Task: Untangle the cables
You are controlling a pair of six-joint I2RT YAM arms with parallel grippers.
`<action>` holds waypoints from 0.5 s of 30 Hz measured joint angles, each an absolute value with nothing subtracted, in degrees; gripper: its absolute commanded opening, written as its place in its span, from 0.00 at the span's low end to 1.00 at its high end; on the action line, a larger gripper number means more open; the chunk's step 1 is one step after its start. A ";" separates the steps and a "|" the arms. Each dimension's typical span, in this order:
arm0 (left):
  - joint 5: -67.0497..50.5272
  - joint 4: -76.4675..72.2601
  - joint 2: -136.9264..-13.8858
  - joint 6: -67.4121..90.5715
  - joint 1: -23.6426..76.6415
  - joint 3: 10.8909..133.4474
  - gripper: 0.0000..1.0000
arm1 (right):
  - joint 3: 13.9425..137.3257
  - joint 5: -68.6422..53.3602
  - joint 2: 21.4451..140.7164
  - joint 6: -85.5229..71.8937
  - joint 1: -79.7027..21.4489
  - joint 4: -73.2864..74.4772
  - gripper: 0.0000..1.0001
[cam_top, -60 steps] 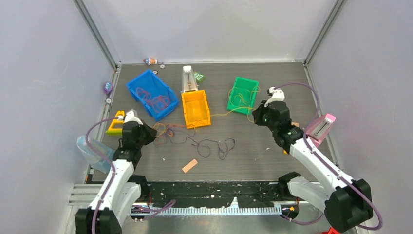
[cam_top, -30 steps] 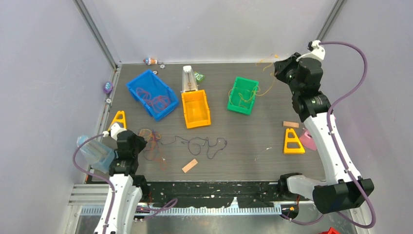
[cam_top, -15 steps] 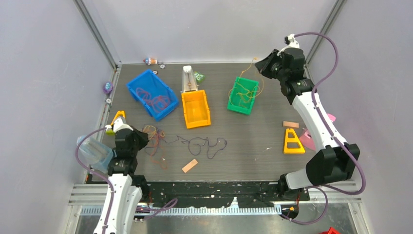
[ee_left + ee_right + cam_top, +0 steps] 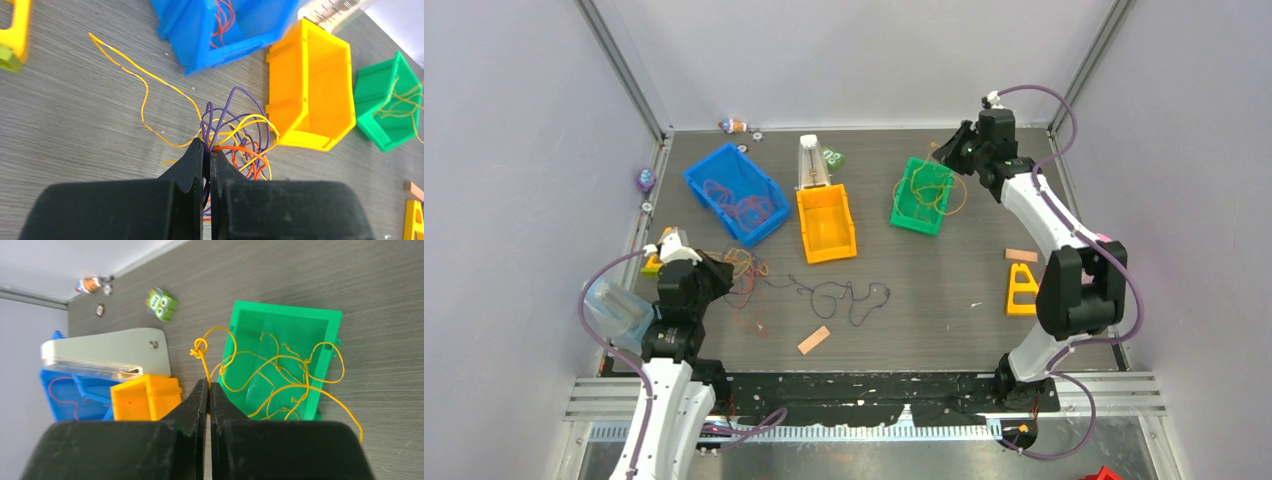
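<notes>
A tangle of purple, yellow and orange cables (image 4: 742, 270) (image 4: 235, 135) lies at the left of the table. My left gripper (image 4: 714, 276) (image 4: 207, 146) is shut on its purple strands. From the tangle a dark purple strand (image 4: 844, 298) trails right in loops across the table. A yellow cable (image 4: 944, 188) (image 4: 280, 370) is draped in and over the green bin (image 4: 905, 212) (image 4: 330, 315). My right gripper (image 4: 940, 156) (image 4: 208, 385) is shut on a knotted end of it, above the bin's far edge. Red cables (image 4: 746, 206) lie in the blue bin (image 4: 699, 178).
An orange bin (image 4: 826, 250) stands between the blue and green ones, with a white wedge-shaped object (image 4: 810, 160) and a green toy (image 4: 832, 157) behind it. A wooden block (image 4: 814, 340) lies near the front. A yellow triangle (image 4: 1023, 290) and a small wooden piece (image 4: 1021, 255) sit at right.
My right arm has swung left and down from the far right corner to the green bin, and the yellow cable has settled into it. My left gripper has shifted slightly away with the tangle.
</notes>
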State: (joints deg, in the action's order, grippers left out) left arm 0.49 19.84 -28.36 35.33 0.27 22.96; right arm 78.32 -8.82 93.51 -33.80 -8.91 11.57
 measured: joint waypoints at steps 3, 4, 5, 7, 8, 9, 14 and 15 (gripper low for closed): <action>-0.45 19.68 -29.69 35.03 1.89 23.55 0.00 | 79.20 -9.06 97.91 -33.63 -9.28 12.34 0.05; -0.60 19.64 -30.02 34.89 2.24 23.66 0.00 | 80.12 -9.10 99.79 -33.34 -9.58 12.82 0.05; -0.78 19.62 -30.46 34.65 2.68 23.81 0.00 | 81.34 -9.13 101.69 -33.08 -9.96 13.43 0.05; -0.97 19.59 -30.92 34.22 3.25 24.12 0.00 | 83.72 -9.10 105.25 -32.67 -10.68 14.68 0.05; -0.99 19.53 -31.00 34.02 3.55 24.27 0.00 | 84.77 -8.93 106.85 -32.42 -10.90 15.31 0.05; -0.97 19.51 -31.00 33.95 3.88 24.34 0.00 | 85.45 -8.51 107.96 -32.21 -11.05 15.73 0.05; -0.91 19.49 -30.89 33.41 5.39 24.36 0.00 | 91.39 -2.50 115.00 -29.82 -12.40 21.19 0.05; -0.91 19.46 -31.03 33.26 5.63 24.36 0.00 | 92.77 -1.02 116.27 -29.34 -12.75 22.15 0.05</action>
State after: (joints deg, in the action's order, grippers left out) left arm -0.91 19.46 -31.03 33.26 5.63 24.36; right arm 92.77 -1.02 116.27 -29.34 -12.75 22.15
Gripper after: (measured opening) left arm 0.012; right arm 0.071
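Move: The green bin that the yellow cable is being lowered into lies almost straight under the right hand, about 3 cm farther out, 1 cm left and 20 cm down. The orange bin is some 22 cm to the left and 3 cm back, the owl toy about 21 cm left and 14 cm ahead. From the left hand, the purple cable's loose loops lie about 20 cm right, level ahead and 14 cm down; the green bin lies some 37 cm right and 25 cm ahead. The right hand, still pinching the knotted yellow cable in its shut fingers, sinks quickly about 12 cm towards the green bin, easing some 4 cm forward while the wrist tips further down and rolls its left side lower, some 20 degrees in all. The left hand keeps its grip on the purple, orange and yellow tangle and shifts slowly about 2.5 cm right at the same height, towards the loose purple loops, turning slightly clockwise. ##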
